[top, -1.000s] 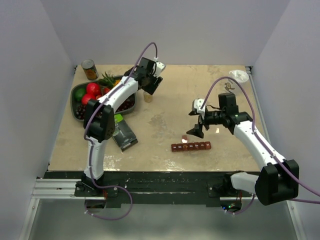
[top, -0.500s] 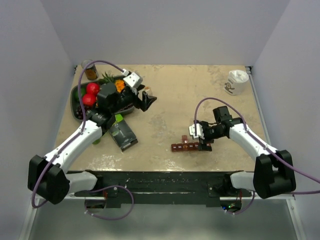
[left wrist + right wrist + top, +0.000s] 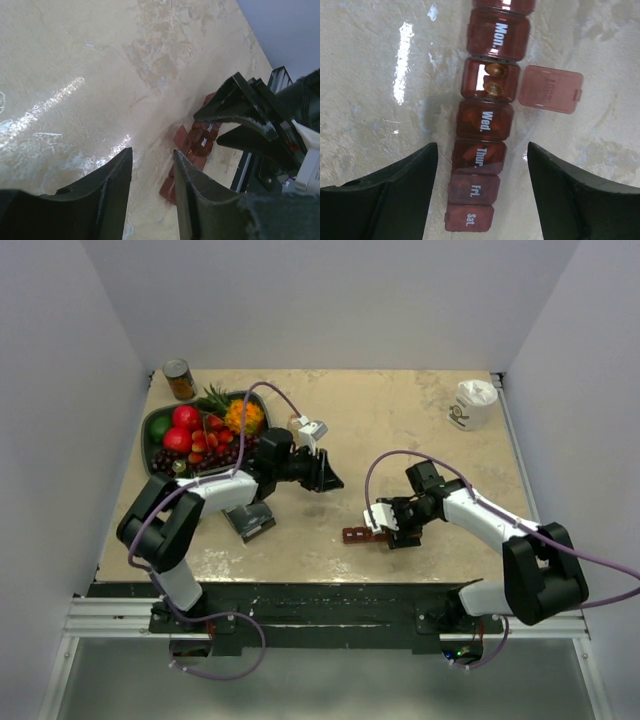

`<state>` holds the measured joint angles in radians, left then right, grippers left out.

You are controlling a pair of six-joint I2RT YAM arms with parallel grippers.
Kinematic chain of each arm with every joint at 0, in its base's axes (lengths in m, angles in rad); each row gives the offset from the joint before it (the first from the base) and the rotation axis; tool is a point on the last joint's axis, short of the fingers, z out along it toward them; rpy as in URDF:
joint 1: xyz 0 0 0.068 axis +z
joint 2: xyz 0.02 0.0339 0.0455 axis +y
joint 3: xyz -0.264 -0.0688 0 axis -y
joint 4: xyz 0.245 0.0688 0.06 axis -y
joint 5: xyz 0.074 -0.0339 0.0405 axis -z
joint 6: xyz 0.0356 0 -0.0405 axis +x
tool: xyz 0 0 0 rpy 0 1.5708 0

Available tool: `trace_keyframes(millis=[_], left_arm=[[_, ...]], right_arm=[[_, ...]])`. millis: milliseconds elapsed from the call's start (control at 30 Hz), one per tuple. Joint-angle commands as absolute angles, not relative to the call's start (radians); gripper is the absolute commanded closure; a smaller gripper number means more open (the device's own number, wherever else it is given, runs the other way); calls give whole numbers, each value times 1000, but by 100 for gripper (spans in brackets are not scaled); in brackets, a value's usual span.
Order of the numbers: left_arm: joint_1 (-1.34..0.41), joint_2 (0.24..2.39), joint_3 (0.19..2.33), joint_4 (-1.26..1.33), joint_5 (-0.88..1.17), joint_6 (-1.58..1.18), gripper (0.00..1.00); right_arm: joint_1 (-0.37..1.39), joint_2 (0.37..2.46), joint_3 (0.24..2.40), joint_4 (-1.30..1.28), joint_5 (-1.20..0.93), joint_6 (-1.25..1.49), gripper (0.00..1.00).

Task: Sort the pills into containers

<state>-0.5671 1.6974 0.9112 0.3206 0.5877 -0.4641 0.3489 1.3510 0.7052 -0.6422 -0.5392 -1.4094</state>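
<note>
The dark red-brown pill organizer (image 3: 482, 120) lies on the table, its compartments labelled Mon. to Sat. One compartment stands open with its lid (image 3: 551, 89) flipped aside and two tan-orange pills (image 3: 493, 80) inside. My right gripper (image 3: 480, 150) is open and empty, and its jaws straddle the Thur. compartment from just above. In the top view it (image 3: 393, 525) covers most of the strip (image 3: 352, 535). My left gripper (image 3: 328, 480) is open by a narrow gap and empty, low over bare table left of the strip (image 3: 197, 142). The small pill bottle (image 3: 296, 424) stands behind the left arm.
A grey-green fruit bowl (image 3: 152, 425) sits at the back left with a metal can (image 3: 180, 380) behind it. A dark packet (image 3: 248, 512) lies in front of the bowl. A white cup (image 3: 472, 403) stands at the back right.
My left gripper has swung from beside the bottle at the back toward the table's middle. My right gripper has moved down and toward the table's front until it is over the organizer.
</note>
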Motion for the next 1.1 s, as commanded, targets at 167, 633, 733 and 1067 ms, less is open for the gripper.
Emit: trace_keyframes(millis=[167, 633, 733, 1067], left_arm=[[-624, 1916, 1048, 365, 535, -526, 68], [-692, 2063, 1134, 406, 662, -549, 81], [-699, 2066, 1117, 439, 718, -564, 88], [-721, 1984, 1020, 480, 850, -545, 98]], right_arm=[[387, 1390, 709, -630, -479, -1374, 41], [411, 1437, 735, -614, -459, -1307, 69], [411, 1439, 736, -609, -457, -1299, 71], [413, 1462, 747, -588, -445, -1252, 73]])
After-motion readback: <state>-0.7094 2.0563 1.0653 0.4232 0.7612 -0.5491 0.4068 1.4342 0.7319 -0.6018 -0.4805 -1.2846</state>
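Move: The left hand goes for the flipped-open Tuesday lid, some 10 cm to its right, 6 cm back and 9 cm below. The open Tuesday compartment with two pills lies about 5 cm behind that lid. The right hand already straddles the Thursday compartment, its fingers open, with the lids roughly 2 cm below; from there the Tuesday lid is about 5 cm ahead and 6 cm left, the Tuesday compartment 6 cm left and level. Down and to its right, then right and back with the height nearly held, the left hand travels about 11 cm to the Tuesday lid, closing its half-open fingers to nearly shut and turning some 15 degrees clockwise. The right hand sinks about 1.5 cm, pinches the organizer front and back at Thursday and keeps its hold, easing slightly left. Left-finger contact on the lid isn't clear. ##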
